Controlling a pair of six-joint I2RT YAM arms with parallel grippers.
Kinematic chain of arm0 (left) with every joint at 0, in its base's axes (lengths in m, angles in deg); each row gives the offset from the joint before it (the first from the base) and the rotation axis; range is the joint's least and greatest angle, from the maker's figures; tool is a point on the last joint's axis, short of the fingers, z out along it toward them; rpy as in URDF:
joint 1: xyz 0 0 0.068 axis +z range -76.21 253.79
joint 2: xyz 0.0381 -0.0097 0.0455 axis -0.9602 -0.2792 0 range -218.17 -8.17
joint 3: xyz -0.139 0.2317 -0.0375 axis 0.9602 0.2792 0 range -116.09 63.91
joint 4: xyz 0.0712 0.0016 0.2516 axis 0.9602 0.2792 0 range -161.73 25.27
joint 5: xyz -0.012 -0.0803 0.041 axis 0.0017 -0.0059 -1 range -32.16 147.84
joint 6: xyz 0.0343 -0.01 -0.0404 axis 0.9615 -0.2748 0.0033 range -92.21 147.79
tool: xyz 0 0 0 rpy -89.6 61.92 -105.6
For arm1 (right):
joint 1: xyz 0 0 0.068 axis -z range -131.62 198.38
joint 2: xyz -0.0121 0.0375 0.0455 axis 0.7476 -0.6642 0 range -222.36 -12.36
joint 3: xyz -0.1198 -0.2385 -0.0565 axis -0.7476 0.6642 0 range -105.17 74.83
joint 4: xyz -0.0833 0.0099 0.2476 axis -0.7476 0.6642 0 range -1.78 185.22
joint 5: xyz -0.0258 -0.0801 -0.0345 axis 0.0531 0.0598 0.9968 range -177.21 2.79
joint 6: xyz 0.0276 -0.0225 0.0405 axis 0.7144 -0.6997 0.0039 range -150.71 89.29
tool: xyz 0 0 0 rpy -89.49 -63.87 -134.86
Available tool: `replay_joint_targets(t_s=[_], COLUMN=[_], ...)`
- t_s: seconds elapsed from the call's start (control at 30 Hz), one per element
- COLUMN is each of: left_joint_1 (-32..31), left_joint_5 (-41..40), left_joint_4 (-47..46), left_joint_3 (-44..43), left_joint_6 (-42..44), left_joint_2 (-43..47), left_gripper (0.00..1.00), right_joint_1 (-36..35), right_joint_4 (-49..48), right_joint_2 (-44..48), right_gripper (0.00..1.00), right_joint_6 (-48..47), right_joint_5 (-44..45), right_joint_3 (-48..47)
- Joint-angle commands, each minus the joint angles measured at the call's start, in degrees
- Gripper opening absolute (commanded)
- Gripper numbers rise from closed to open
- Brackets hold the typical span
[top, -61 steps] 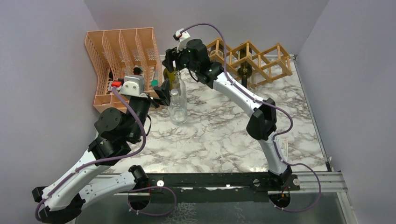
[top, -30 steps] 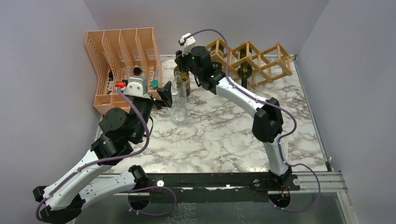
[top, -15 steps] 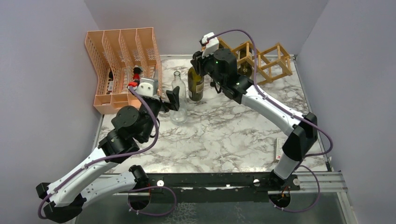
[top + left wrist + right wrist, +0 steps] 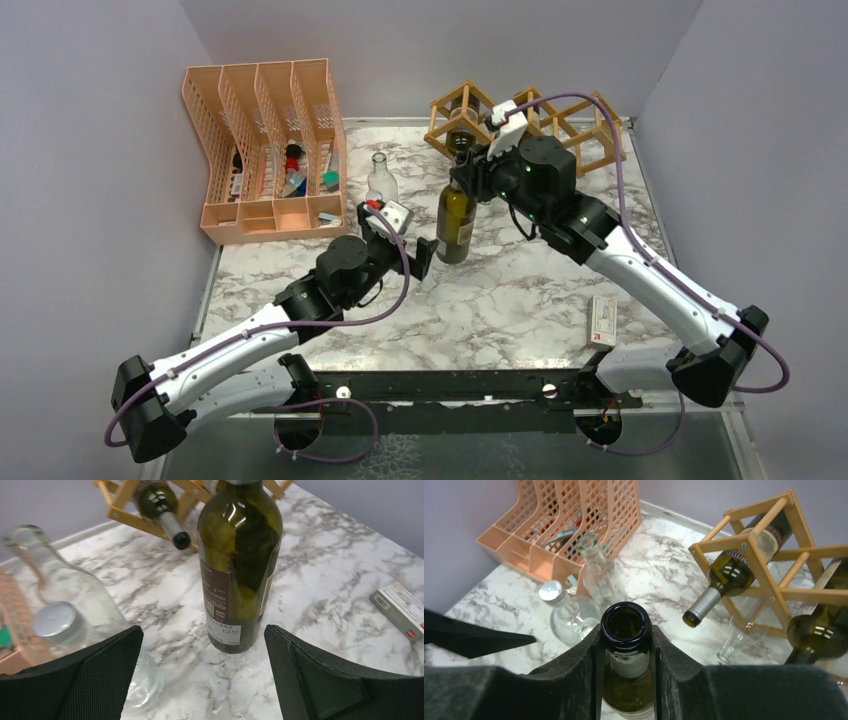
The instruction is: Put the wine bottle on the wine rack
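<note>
A dark green wine bottle (image 4: 456, 222) stands upright over the middle of the marble table, its base at or just above the surface. My right gripper (image 4: 470, 175) is shut on its neck just below the open mouth (image 4: 626, 625), a finger on each side. The light wooden wine rack (image 4: 560, 120) stands behind it at the back right, with two bottles lying in its cells (image 4: 734, 575). My left gripper (image 4: 425, 255) is open just left of the bottle's lower body (image 4: 239, 565), and its fingers (image 4: 100, 670) are spread wider than the bottle without touching it.
A peach mesh file organizer (image 4: 262, 140) stands at the back left. Two clear glass bottles (image 4: 65, 625) stand left of the wine bottle, close to my left gripper. A small white box (image 4: 603, 322) lies at the near right.
My right arm has carried the wine bottle right and nearer, away from the organizer and clear bottles. My left arm has swung right after it, still open.
</note>
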Motion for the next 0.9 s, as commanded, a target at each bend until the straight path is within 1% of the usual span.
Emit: replay_joint_targets(t_s=[0.0,0.1,0.2,0.33,0.57,0.87], left_joint_1=[0.12,0.08,0.04,0.04,0.04,0.05], left_joint_5=[13.49,17.46,20.81,24.28,24.93,27.8], left_joint_4=[-14.99,-20.1,-22.31,-26.16,-31.49,-36.76], left_joint_3=[6.03,8.22,8.15,8.2,8.05,9.22], left_joint_6=[-3.48,-4.22,-4.38,-5.22,-5.68,-3.74], left_joint_2=[-2.22,-5.21,-9.5,-12.79,-14.77,-15.43], left_gripper=[0.99,0.99,0.99,0.99,0.99,0.99], right_joint_1=[-0.22,-0.22,-0.18,-0.2,-0.22,-0.22], right_joint_4=[1.5,3.46,4.56,4.86,4.04,1.58], right_joint_2=[7.13,10.54,13.6,16.16,18.56,20.38], right_gripper=[0.08,0.08,0.08,0.07,0.07,0.07], right_joint_6=[3.52,4.73,5.96,6.83,8.45,8.76], right_joint_5=[-4.14,-6.22,-8.41,-10.76,-13.63,-18.9], right_joint_3=[1.66,2.65,3.17,3.71,5.34,6.85])
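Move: Ahead of the left hand by about 10 cm and 9 cm to its right hangs the wine bottle, its middle some 4 cm below that hand. From the left hand, the capped clear bottle stands about 14 cm ahead, 9 cm left and 13 cm down. For the right hand, still gripping the neck, the left gripper lies about 10 cm back, 9 cm left and 8 cm below; the wine rack's middle is roughly 27 cm ahead, 17 cm right and 23 cm down. Bringing its wide-open fingers around the hanging wine bottle, the left hand sweeps about 10 cm right and slightly back, dipping some 6 cm before rising a little, while turning roughly 25 degrees clockwise. The right hand keeps its hold on the neck and draws the bottle about 10 cm back and a little right, turning slightly counter-clockwise. The left fingers stay open. ##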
